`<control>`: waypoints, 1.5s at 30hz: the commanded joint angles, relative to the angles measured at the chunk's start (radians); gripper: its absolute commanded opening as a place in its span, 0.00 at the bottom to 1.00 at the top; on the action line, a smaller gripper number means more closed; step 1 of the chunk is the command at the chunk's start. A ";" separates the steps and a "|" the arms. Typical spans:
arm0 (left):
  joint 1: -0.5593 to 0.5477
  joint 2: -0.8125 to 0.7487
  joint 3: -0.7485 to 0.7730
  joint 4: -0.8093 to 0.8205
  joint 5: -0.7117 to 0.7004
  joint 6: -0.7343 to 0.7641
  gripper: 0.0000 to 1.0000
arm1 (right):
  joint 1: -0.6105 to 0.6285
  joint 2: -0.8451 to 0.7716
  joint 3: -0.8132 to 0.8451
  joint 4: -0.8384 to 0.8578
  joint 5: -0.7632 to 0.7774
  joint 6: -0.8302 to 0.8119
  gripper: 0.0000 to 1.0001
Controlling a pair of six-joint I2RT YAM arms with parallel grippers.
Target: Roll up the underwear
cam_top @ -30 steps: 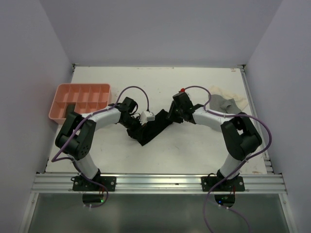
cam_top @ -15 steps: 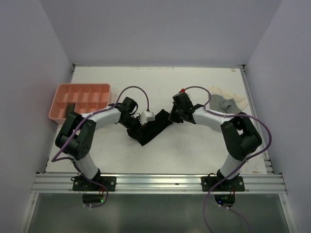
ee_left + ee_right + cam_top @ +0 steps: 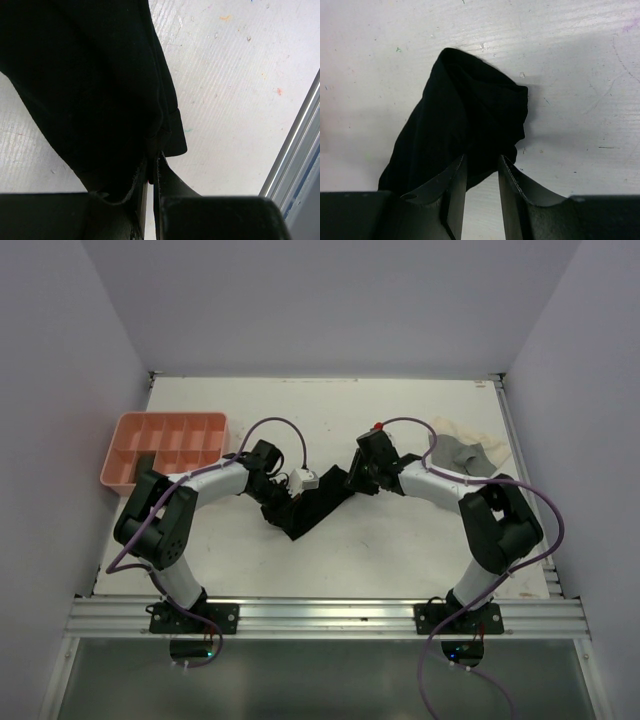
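Observation:
A black underwear (image 3: 318, 500) lies between my two grippers on the middle of the table. My left gripper (image 3: 284, 504) is shut on its near left end. In the left wrist view the jaws (image 3: 152, 161) pinch the cloth's edge and the black fabric (image 3: 90, 75) fills the upper left. My right gripper (image 3: 350, 478) is part open above the far right end. In the right wrist view a bunched fold of the cloth (image 3: 465, 115) sits beyond the fingertips of that gripper (image 3: 482, 162), with a narrow gap below it. More underwear, cream (image 3: 482, 432) and grey (image 3: 455, 452), lies at the back right.
A pink compartment tray (image 3: 122, 426) stands at the back left, with a dark item in its near left compartment. The aluminium rail (image 3: 300, 160) runs along the table's near edge. White walls close in the table on three sides.
My right gripper has edged very slightly toward the back right. The black cloth stays on the table between both grippers, and the left arm has not moved.

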 commanded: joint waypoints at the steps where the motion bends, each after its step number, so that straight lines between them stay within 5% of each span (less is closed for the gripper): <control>1: -0.015 0.088 -0.064 -0.013 -0.183 0.060 0.10 | -0.003 -0.019 0.008 0.008 -0.008 0.023 0.35; 17: -0.017 0.091 -0.059 -0.016 -0.178 0.060 0.10 | -0.003 0.016 0.002 0.002 -0.030 0.035 0.39; 22: -0.015 0.092 -0.062 -0.013 -0.180 0.063 0.10 | -0.003 0.001 -0.012 0.019 -0.030 0.041 0.29; 29: -0.017 0.094 -0.062 -0.013 -0.181 0.062 0.10 | -0.003 -0.013 -0.004 -0.001 -0.007 0.035 0.01; 45: -0.017 0.089 -0.064 -0.023 -0.178 0.069 0.10 | -0.031 -0.051 -0.024 -0.055 0.093 -0.026 0.00</control>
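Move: The underwear's free far end, a soft raised edge, lies almost under the right hand: roughly 1 cm to its left, level with it fore and aft and about 2 cm below. From the left hand, which already pinches the near left end, that far end is some 11 cm ahead and 15 cm to the right. The grey cloths lie about 27 cm right of the right hand and 5 cm farther out. Easing back and down by barely a centimetre, the open right hand settles onto the far edge of the underwear and shuts its fingers fully on it, catching the upper layer. It then tugs to the right about 2.5 cm while rising nearly 2 cm, drawing away from the left hand, which stays put and keeps its pinch on the near end. ##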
